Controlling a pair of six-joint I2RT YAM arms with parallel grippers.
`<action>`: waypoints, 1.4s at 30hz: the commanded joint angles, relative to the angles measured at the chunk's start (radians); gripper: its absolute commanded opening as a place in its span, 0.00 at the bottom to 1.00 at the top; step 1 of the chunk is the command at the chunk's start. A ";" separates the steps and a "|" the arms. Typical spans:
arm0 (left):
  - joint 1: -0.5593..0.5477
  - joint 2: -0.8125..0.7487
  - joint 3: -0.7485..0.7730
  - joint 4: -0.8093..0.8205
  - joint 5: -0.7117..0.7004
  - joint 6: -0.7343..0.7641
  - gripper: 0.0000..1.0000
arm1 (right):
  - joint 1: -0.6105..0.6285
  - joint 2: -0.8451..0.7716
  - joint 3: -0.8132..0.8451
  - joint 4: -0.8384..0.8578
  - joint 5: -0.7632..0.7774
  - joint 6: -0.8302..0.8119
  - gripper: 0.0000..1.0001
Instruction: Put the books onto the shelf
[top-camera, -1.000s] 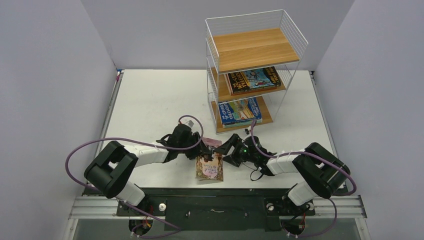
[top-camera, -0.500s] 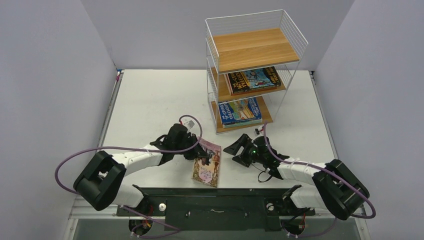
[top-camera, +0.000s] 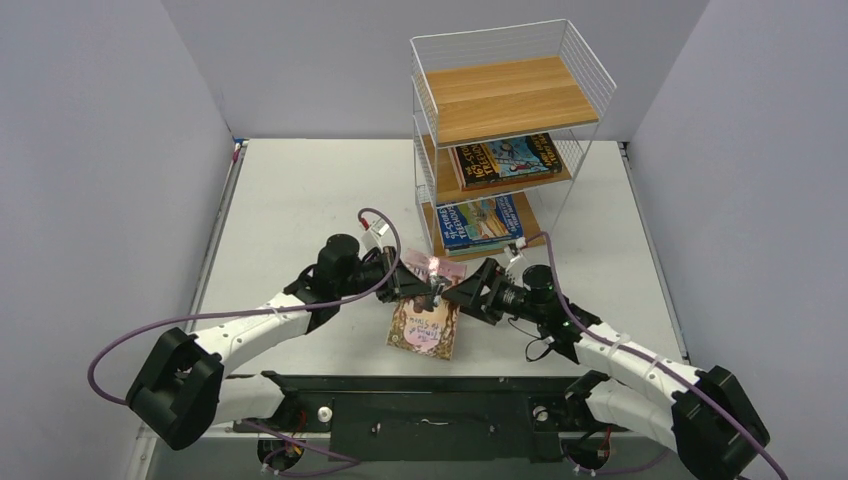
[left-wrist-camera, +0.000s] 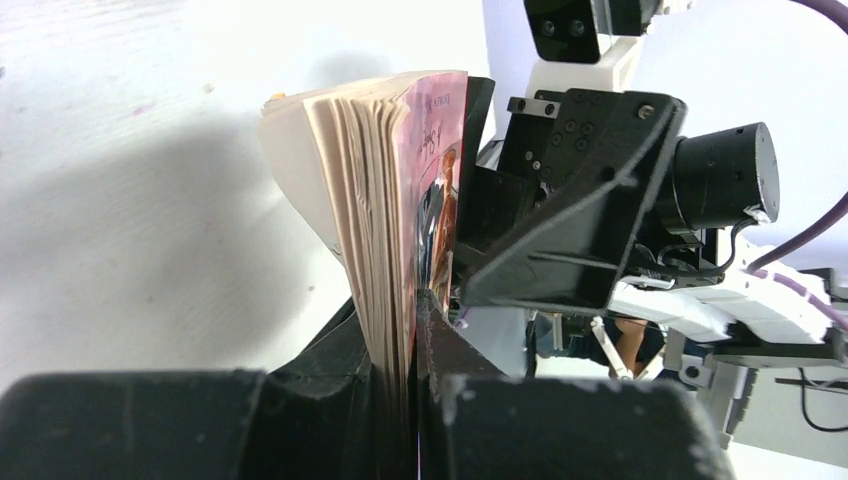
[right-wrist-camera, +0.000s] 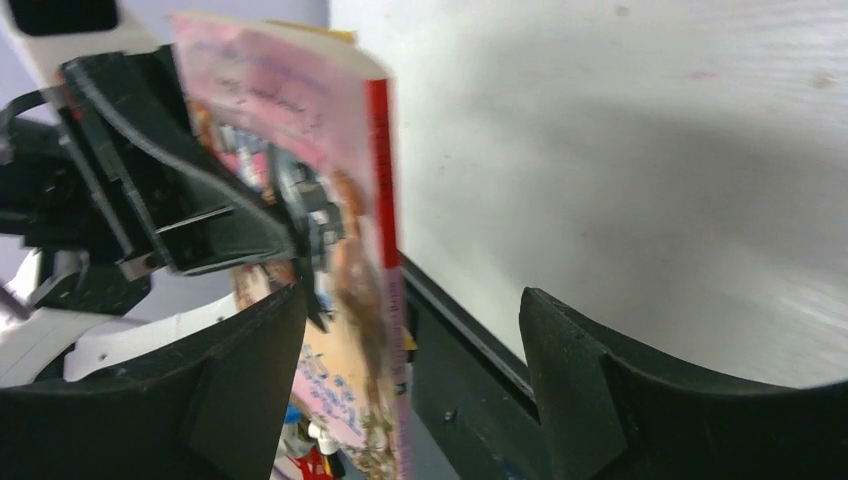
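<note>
A pink book (top-camera: 426, 322) hangs over the table in front of the shelf (top-camera: 505, 100), held upright by its left edge. My left gripper (top-camera: 408, 284) is shut on it; in the left wrist view the pink book's pages (left-wrist-camera: 385, 220) are pinched between the jaws of the left gripper (left-wrist-camera: 415, 305). My right gripper (top-camera: 462, 291) is open just right of the pink book. In the right wrist view the pink book's red spine (right-wrist-camera: 385, 180) stands between the spread fingers of the right gripper (right-wrist-camera: 405, 345), nearer the left one. A dark book (top-camera: 508, 158) lies on the middle tier. A blue book (top-camera: 480, 222) lies on the bottom tier.
The shelf's top wooden board (top-camera: 510, 95) holds nothing. The white table (top-camera: 300, 200) stretches left of the shelf. Grey walls close in both sides. The black arm-base rail (top-camera: 430, 400) runs along the near edge, just below the hanging book.
My left gripper shut on the pink book and carried it up and to the right. My right gripper backed off, then came back in around the book's spine edge.
</note>
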 joint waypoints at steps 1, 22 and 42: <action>0.007 -0.034 0.078 0.114 0.034 -0.038 0.00 | 0.017 -0.077 0.120 -0.077 -0.031 -0.059 0.73; 0.011 -0.039 0.140 0.004 0.004 0.040 0.86 | 0.031 -0.152 0.167 -0.238 -0.043 -0.121 0.00; 0.409 -0.300 0.119 -0.327 0.083 0.164 0.96 | -0.006 -0.260 0.984 -1.191 0.086 -0.830 0.00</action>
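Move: The pink book is already pinched by its page edge in the left fingers. Its middle lies about 3 cm back, 2 cm right and a little below that hand. From the open right hand, held at the book's spine, the middle is some 6 cm left, 2 cm back and about level. The blue book on the lower shelf is roughly 20 cm ahead of the right hand, 5 cm right and 8 cm lower. The black book on the middle shelf is some 22 cm ahead, 8 cm right and 8 cm higher. The right fingers close on the spine side of the pink book after both hands rise about 5 cm; then the left fingers open wide, let go of the page edge and withdraw left, forward and slightly up. Keeping its pinch, the right hand lifts roughly another 12 cm while drawing back and right, rolling some 40 degrees about its finger line, far side upward. ##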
